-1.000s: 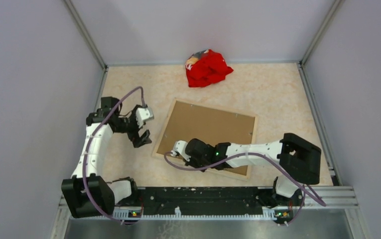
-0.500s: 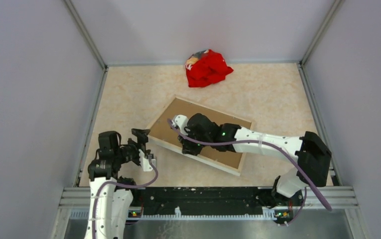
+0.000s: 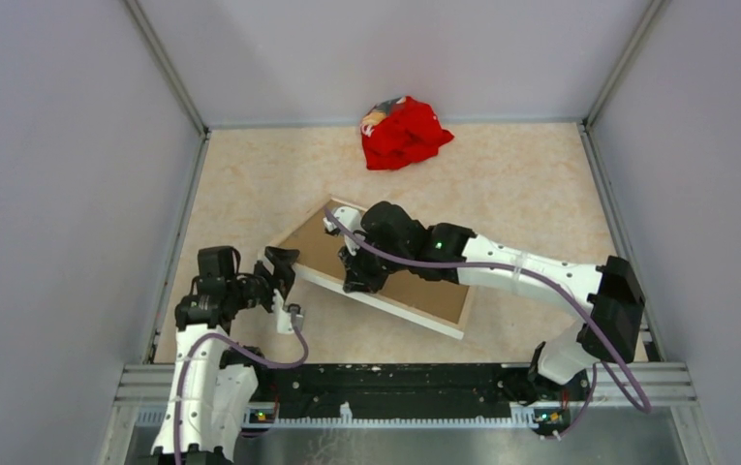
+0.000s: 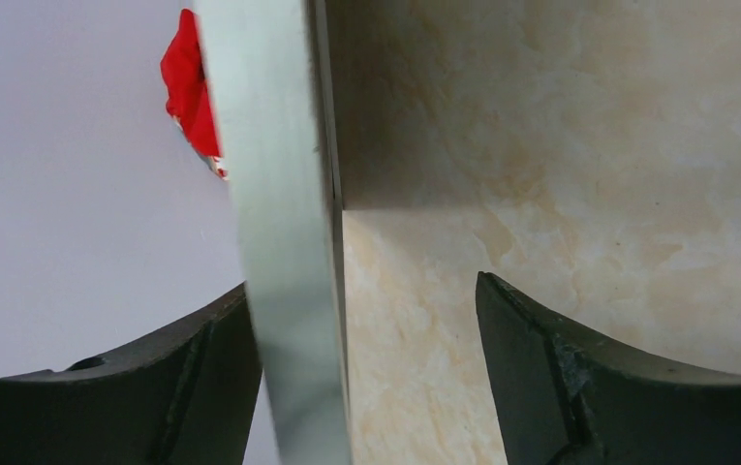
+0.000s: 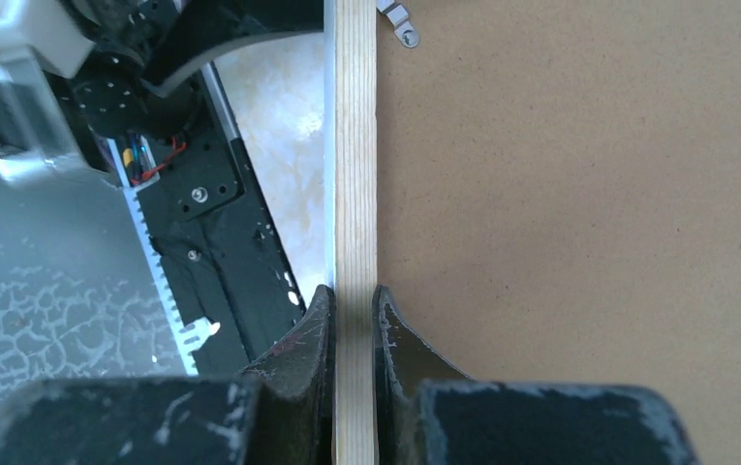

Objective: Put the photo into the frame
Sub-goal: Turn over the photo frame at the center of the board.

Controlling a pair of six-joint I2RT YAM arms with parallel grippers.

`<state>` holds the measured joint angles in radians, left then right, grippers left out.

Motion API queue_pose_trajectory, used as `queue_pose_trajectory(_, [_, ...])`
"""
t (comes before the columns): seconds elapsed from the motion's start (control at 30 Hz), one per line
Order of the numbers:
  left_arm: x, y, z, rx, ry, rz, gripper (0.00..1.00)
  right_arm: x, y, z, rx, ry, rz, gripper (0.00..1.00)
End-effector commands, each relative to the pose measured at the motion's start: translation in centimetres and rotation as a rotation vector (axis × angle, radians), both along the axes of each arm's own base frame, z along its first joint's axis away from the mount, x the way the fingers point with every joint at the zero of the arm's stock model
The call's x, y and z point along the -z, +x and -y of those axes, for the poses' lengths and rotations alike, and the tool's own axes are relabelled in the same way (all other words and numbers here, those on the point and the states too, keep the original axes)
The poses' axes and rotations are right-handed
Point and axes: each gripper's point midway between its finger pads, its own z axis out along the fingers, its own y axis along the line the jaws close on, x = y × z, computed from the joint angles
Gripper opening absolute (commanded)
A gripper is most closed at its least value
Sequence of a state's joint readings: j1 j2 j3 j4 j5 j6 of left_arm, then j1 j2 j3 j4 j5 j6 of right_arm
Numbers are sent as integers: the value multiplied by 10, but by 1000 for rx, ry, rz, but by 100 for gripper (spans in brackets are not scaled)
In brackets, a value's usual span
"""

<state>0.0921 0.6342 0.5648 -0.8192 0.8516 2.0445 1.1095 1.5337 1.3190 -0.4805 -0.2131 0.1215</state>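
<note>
The frame [image 3: 395, 307] stands tilted, its near long edge raised off the table, brown backing board [image 3: 415, 281] facing up. My right gripper [image 3: 352, 276] is shut on the frame's pale wood edge [image 5: 354, 145], one finger on each side [image 5: 354, 291]. My left gripper [image 3: 279, 266] is open at the frame's left corner. In the left wrist view the frame's white edge [image 4: 289, 291] runs between the fingers [image 4: 361, 281], close to the left finger, with a wide gap to the right one. The photo is hidden.
A crumpled red cloth [image 3: 403, 132] lies at the back of the table by the rear wall, also showing in the left wrist view [image 4: 190, 92]. Grey walls close in both sides. A black and metal rail [image 3: 395, 387] runs along the near edge.
My right gripper has lifted the frame's near edge and carried it back and left. My left gripper has turned nearly in place and brought its open fingers around the frame's corner.
</note>
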Motion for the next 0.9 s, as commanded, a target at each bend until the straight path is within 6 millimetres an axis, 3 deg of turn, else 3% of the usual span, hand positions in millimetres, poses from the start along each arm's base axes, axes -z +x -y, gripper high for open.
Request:
queue_pose_trajectory(0.0, [-28, 14, 17, 137, 26, 174, 77, -57, 9, -25, -19, 157, 59, 0])
queue_pose_trajectory(0.17, [-45, 27, 22, 105, 12, 145, 53, -57, 17, -20, 12, 128, 90, 0])
queue_pose_trajectory(0.3, [-51, 32, 28, 88, -5, 62, 46, -57, 25, -15, 36, 102, 126, 1])
queue_pose_trajectory(0.47, [-58, 32, 33, 75, -25, -7, 32, -59, 32, 4, 46, 5, 201, 36])
queue_pose_trajectory(0.67, [-63, 32, 37, 51, -77, -95, 29, -60, 25, 27, 39, -51, 312, 62])
queue_pose_trajectory(0.87, [-69, 35, 39, 29, -99, -128, 33, -51, 22, 57, -14, -247, 503, 67])
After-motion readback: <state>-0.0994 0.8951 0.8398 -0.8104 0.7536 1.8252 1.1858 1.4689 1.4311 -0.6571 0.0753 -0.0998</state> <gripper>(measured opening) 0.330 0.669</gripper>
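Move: The photo frame stands tilted with its near rim raised in the right fingers. The rim's left end is about 3 cm to the right of the left hand and 1 cm ahead, level with its fingers; from the right hand it is some 12 cm left and 7 ahead, 3 lower. The frame's middle lies around 22 cm right of the left hand, 6 ahead and 6 below; the red cloth some 38 cm ahead of that hand, 26 right and 13 down. The raised near rim is passed over: the left hand closes on its left end while going up, forward and right, about 6 cm in all, and pinches it. The right hand at first keeps its hold almost in place, then opens wide and lets go, rising 4 cm and first going forward, then back and right, rolling some 20 degrees. ##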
